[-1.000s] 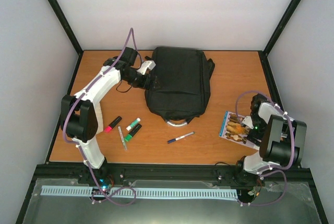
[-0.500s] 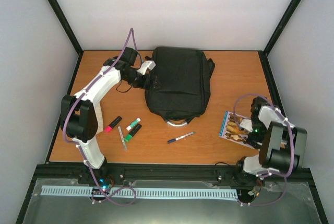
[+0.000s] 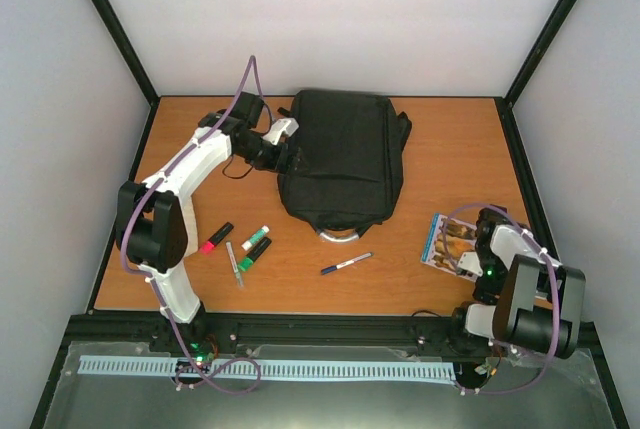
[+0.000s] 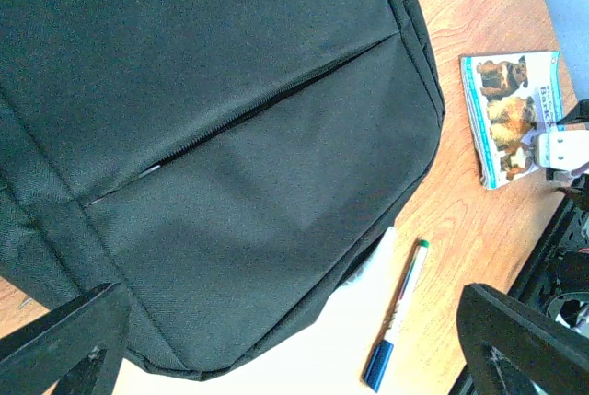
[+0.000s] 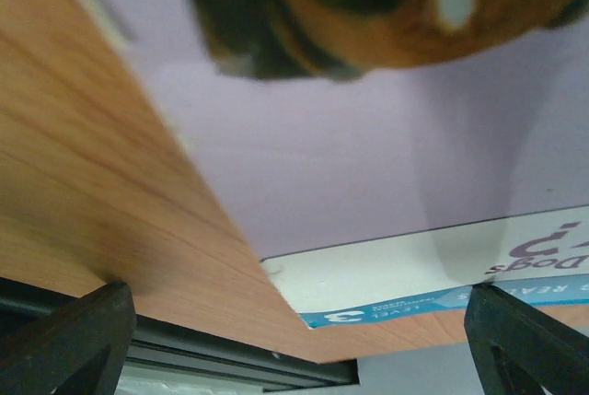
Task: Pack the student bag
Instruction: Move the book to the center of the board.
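The student bag (image 3: 340,159) is a large black backpack lying flat at the back middle of the table, grey loop handle (image 3: 340,234) towards me. In the left wrist view the student bag (image 4: 212,137) fills most of the frame, with a zip line (image 4: 248,110) running across it. My left gripper (image 3: 287,156) hovers open at the bag's left side, both fingers wide apart (image 4: 293,301) with nothing between them. My right gripper (image 3: 468,249) is open, low over a dog picture book (image 3: 448,237) near the right front; the book's cover (image 5: 368,137) is very close under the open gripper (image 5: 299,301).
A blue-capped pen (image 3: 346,263) lies in front of the bag, also seen as a pen (image 4: 398,326) beside the book (image 4: 511,110). A red marker (image 3: 215,237), green markers (image 3: 255,244) and a thin pen (image 3: 235,264) lie front left. Black frame rails border the table.
My right arm has swung towards the near edge and lowered its open gripper over the book. The left arm and the bag have not moved.
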Controlling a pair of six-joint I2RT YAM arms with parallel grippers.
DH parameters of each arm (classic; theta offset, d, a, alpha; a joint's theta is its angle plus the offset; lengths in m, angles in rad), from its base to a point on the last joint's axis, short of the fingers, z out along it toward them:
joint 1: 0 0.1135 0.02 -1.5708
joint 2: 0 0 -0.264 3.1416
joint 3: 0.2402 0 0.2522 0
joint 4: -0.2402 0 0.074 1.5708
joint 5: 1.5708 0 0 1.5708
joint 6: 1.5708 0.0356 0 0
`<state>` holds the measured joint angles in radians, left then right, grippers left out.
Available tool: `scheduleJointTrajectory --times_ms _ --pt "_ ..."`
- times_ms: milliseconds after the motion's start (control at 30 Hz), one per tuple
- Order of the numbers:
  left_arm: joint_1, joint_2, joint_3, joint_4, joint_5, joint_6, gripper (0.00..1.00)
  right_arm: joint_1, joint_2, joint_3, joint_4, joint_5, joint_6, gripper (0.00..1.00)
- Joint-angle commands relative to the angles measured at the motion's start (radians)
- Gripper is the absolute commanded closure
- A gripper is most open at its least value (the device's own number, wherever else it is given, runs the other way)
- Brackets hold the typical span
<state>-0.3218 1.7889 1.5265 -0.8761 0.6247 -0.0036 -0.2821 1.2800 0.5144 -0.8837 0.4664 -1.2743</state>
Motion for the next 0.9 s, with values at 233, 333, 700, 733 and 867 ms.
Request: scheduleJointTrajectory --times_ms 233,333,700,733,867 --pt "-0.006 0.003 0.02 -0.003 0.024 -0.009 0.01 -0.023 0.306 0.237 0.348 0.122 0.006 0.02" --pt "-0.006 -0.001 0.013 0.002 0.01 -0.011 0.01 -0.019 0.478 0.421 0.325 0.105 0.112 0.04" --pt "-0.006 -0.006 0.001 0.001 -0.003 -0.003 0.01 0.152 0.828 0.996 0.109 0.011 0.439 0.03" --pt "-0.006 -0.006 -0.001 0.002 -0.003 -0.003 0.01 0.163 0.843 1.037 0.083 -0.004 0.466 0.03" --pt "-0.006 -0.007 -0.006 0.002 -0.007 -0.001 0.0 0.172 0.867 1.189 0.051 0.021 0.554 0.0"
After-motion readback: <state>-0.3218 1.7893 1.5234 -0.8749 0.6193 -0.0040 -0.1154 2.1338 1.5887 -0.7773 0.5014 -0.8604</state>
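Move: The book's middle lies about 10 cm ahead and 9 cm left of my right hand, a couple of centimetres below it; its title end is beside my fingers. The backpack is some 36 cm ahead and 37 cm left of that hand, the blue marker about 7 cm ahead and 38 cm left. From my left hand, the book is roughly 42 cm to the right, 14 cm back and 17 cm down. With fingers kept wide open and low over the table, I sweep my right hand some 33 cm forward along the book's title end, pushing the book on with the fingers. The path bows out to the right, then curls back left over the last stretch, rising a few centimetres while the fingertips swing forward about 30 degrees. ##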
